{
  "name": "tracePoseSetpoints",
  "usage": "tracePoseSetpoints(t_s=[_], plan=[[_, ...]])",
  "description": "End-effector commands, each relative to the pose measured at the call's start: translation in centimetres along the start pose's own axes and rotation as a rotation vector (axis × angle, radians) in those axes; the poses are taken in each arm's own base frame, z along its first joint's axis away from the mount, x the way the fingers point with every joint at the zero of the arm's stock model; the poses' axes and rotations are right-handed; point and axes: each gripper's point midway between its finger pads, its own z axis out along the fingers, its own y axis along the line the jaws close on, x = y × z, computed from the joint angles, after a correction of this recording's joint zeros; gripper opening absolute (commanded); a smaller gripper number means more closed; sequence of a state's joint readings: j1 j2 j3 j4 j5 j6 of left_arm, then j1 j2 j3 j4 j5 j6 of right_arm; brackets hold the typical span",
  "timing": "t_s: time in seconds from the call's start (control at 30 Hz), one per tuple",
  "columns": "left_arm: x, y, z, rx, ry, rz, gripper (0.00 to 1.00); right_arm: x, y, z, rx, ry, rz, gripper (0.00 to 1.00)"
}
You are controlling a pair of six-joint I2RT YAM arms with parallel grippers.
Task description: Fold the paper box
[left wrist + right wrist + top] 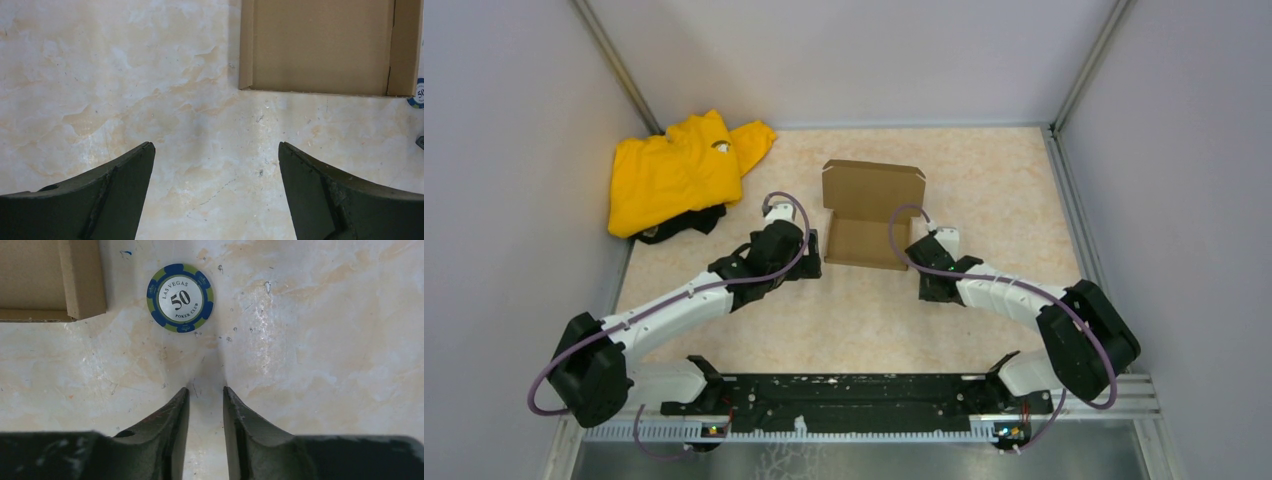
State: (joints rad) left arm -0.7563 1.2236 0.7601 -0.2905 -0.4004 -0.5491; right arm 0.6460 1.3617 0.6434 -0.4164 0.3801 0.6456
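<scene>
The paper box is brown cardboard in the middle of the table, its tray flat and its lid flap raised at the far side. My left gripper hovers just off the tray's near left corner. In the left wrist view that gripper is wide open over bare table, with the box ahead to the right. My right gripper is by the near right corner. In the right wrist view it shows a narrow gap with nothing in it, and the box corner lies ahead to the left.
A blue and green poker chip marked 50 lies on the table just right of the box corner, also seen as the chip at the left wrist view's edge. A yellow garment is heaped at the back left. Grey walls close in three sides.
</scene>
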Motion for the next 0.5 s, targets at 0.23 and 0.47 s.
tracePoseSetpoints(t_s=[0.23,0.47], plan=[[-1.1,0.0,0.3,-0.012,-0.027,0.000,0.99,-3.7,1.4,-0.1,0.008,-0.081,-0.047,0.60],[-1.3,0.4,0.6,-0.031,-0.025,0.010,0.99,-4.2,2.0,2.2,0.032,-0.053,-0.073,0.58]])
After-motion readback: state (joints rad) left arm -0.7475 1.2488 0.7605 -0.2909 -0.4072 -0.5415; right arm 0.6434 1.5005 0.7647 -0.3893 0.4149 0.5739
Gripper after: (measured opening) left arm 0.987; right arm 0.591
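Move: The paper box's near right corner is about 6 cm ahead of the right hand and 6 cm to its left, with the wall's middle roughly level with the fingertips. The poker chip lies flat some 7 cm ahead and 1 cm left, about 2 cm below. The raised lid stands about 20 cm ahead and 14 cm left, its middle 4 cm above. From the left hand that corner is roughly 23 cm right, 5 cm ahead and 10 cm below. Forward and somewhat left goes the right hand, skimming low over the table towards the gap between the box's near right corner and the poker chip, about 3.5 cm after a short pause. Its fingers spread first, from a narrow gap to a bit over half open, and then stay so, still pointing steeply down and forward. It holds nothing. ##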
